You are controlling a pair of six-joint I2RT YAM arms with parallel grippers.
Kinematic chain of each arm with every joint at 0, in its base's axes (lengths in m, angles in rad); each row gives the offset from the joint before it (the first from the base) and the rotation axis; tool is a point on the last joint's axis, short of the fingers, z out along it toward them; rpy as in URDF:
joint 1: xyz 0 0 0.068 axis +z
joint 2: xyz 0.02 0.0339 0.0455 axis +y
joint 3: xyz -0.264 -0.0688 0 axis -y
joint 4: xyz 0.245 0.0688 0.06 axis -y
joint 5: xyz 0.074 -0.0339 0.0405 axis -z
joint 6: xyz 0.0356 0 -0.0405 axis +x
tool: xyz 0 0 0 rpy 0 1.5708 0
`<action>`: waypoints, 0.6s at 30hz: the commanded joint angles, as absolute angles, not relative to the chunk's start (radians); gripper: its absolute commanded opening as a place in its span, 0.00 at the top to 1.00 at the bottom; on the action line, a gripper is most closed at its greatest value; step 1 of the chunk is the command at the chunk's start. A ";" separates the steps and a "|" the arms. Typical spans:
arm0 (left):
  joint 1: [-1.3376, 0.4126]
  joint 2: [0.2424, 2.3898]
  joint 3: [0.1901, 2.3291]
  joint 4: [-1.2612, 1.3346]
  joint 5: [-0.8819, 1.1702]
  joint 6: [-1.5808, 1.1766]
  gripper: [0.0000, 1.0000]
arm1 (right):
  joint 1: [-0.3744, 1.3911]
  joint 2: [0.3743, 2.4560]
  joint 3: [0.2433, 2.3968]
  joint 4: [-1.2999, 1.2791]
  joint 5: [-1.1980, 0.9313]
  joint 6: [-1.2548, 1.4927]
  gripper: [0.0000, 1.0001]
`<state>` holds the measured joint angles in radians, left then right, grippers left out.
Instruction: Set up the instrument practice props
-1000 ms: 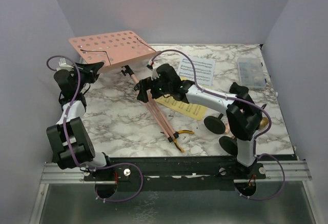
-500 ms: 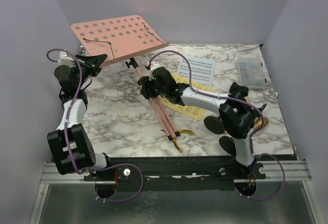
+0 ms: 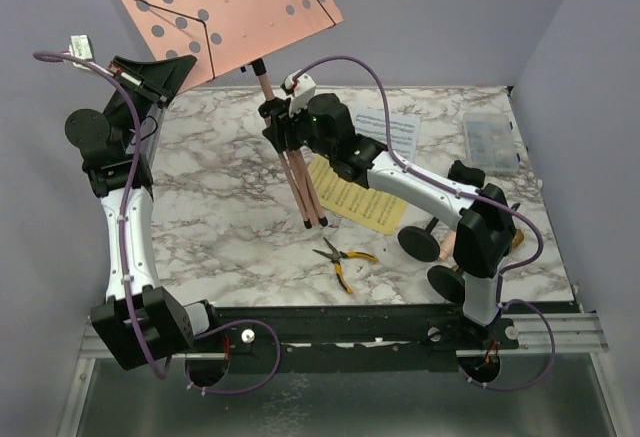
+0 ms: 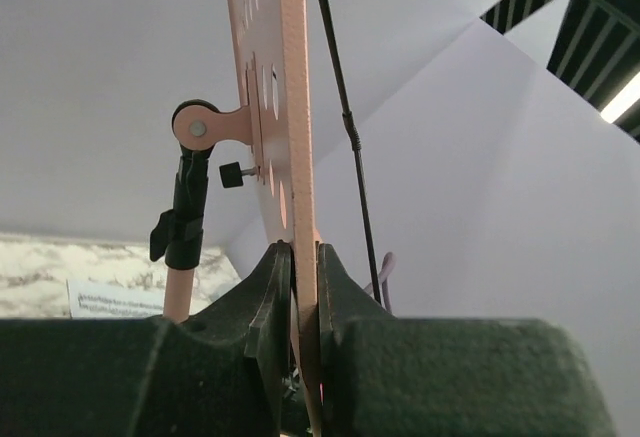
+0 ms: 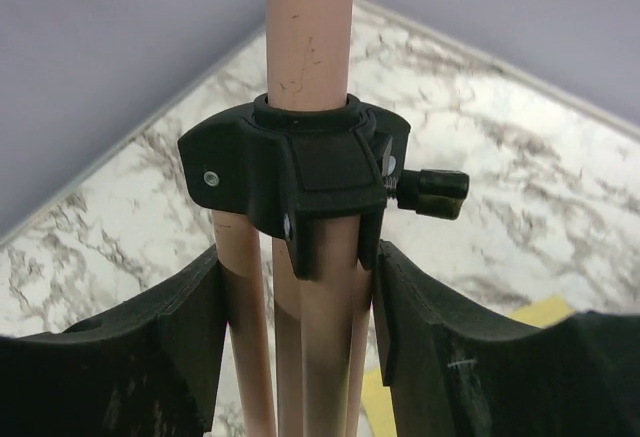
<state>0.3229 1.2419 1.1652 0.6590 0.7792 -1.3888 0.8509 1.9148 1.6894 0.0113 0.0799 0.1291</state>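
Observation:
The pink music rack stands nearly upright, its folded legs (image 3: 305, 192) resting their tips on the marble table. Its perforated desk (image 3: 230, 7) is raised high at the back left. My left gripper (image 3: 165, 72) is shut on the desk's lower edge (image 4: 295, 107), which is pinched between the jaws (image 4: 304, 257). My right gripper (image 3: 285, 132) is shut around the bundled legs (image 5: 320, 357), just under the black collar (image 5: 300, 172). A yellow sheet-music page (image 3: 350, 197) lies flat beneath the right arm and a white one (image 3: 395, 129) behind it. Two black round-based holders (image 3: 420, 242) lie by the right arm's base.
Yellow-handled pliers (image 3: 340, 257) lie on the table near the front, just below the leg tips. A clear plastic compartment box (image 3: 490, 142) sits at the back right. Grey walls enclose the table on three sides.
The rack has swung up from lying slanted on the table to nearly upright. My left arm lifted the desk high. My right gripper closed around the legs and moved back with them.

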 commanded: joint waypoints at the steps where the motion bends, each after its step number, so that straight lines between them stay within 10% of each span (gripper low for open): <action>1: 0.322 1.097 1.252 0.706 0.786 -1.252 1.00 | 0.847 1.875 1.711 0.215 0.010 0.041 0.99; 9: 0.295 0.947 1.071 0.703 0.925 -1.033 1.00 | 0.848 1.879 1.366 0.938 -0.190 -0.048 0.99; 18: 0.138 0.846 0.913 0.693 1.026 -0.968 1.00 | 0.863 1.858 1.280 0.965 -0.218 -0.033 0.99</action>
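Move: The right hand holds the music stand's folded legs just under the black collar; the table spot where the feet will come lies about 28 cm below it, some 3 cm left and 1 cm back. From that hand the yellow sheet is roughly 17 cm right and 7 cm ahead, the pliers 12 cm right and 14 cm back. The left hand pinches the desk plate's edge; that spot is about 14 cm right, 3 cm ahead and 50 cm below. Still gripping plate and legs, left hand draws back-right about 12 cm, right hand back-left 3, both tilting up. ##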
